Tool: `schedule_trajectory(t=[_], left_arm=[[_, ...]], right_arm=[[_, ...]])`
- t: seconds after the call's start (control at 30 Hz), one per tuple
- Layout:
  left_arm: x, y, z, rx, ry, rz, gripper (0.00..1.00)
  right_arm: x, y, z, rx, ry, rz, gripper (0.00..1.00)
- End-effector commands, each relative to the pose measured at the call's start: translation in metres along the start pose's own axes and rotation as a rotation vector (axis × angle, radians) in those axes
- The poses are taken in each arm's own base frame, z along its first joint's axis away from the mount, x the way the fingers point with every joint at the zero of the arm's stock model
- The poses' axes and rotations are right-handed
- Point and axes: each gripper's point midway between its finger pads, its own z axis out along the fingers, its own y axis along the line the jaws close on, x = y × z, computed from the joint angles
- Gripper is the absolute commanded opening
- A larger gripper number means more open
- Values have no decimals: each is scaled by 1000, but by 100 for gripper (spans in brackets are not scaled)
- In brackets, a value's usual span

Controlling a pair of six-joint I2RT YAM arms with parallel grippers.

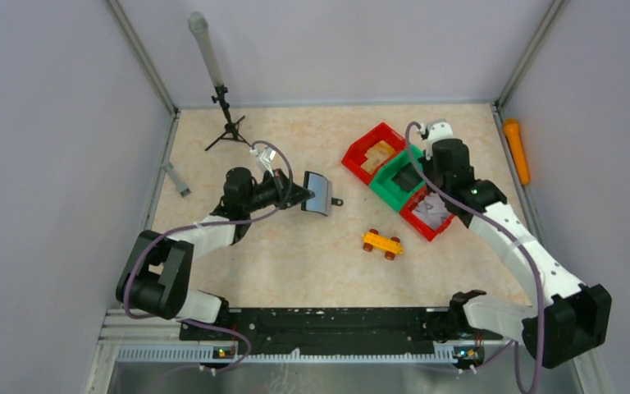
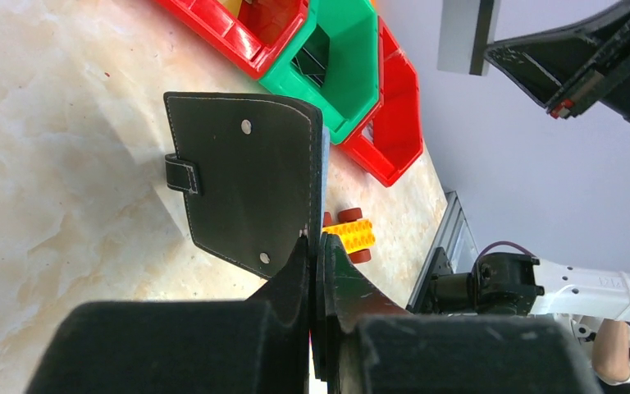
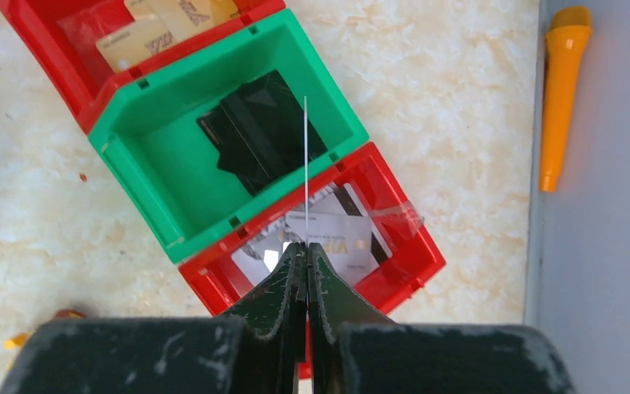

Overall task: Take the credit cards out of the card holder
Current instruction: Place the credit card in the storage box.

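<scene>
The black card holder point(image 1: 318, 194) hangs lifted over the table's middle. My left gripper point(image 1: 304, 195) is shut on one edge of it. In the left wrist view the card holder point(image 2: 246, 180) shows its stitched outer face, strap tab and silver snaps, with my left gripper point(image 2: 316, 240) pinching its right edge. My right gripper point(image 3: 306, 246) is shut on a credit card point(image 3: 305, 164) seen edge-on as a thin white line, above the bins. Other credit cards point(image 3: 340, 238) lie in the near red bin point(image 3: 406, 263), and more cards point(image 3: 152, 37) in the far red bin.
A green bin point(image 3: 131, 156) between the red ones holds a black lump point(image 3: 262, 139). A yellow-orange toy car point(image 1: 382, 244) sits near the table's middle. An orange toy microphone point(image 1: 518, 150) lies by the right wall. A small tripod point(image 1: 225, 123) stands at the back left.
</scene>
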Motion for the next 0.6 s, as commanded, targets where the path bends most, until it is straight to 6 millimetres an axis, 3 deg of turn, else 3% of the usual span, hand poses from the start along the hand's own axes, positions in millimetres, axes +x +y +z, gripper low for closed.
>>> schedule_trajectory(t=[0.0, 0.3, 0.57], left_arm=[[-18, -22, 0, 59, -49, 80, 0], [-17, -24, -1, 63, -49, 83, 0], [-16, -23, 0, 61, -45, 81, 0]], right_arm=[[3, -12, -19, -1, -34, -182, 0], [54, -29, -10, 57, 169, -429, 0], [69, -40, 1, 137, 230, -581, 0]])
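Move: The right hand has a silver card pinched and is taking it to the red box with the silver cards, whose middle lies about 3 cm back, 3 cm to its right and 17 cm below. The green box is some 5 cm ahead and 6 cm left of that hand, the red box with the gold cards about 13 cm ahead and 14 cm left, both as low. From the left hand, the silver-card box is roughly 32 cm right, 2 cm ahead and 13 cm below. Rightward and backward at first, then down as well, the right hand carries the card towards the red silver-card box, about 5 cm right, 5 cm down and 4 cm back. On the way the wrist rolls some 30 degrees, left side falling and fingertips dipping; the fingers stay shut on the card's end. ##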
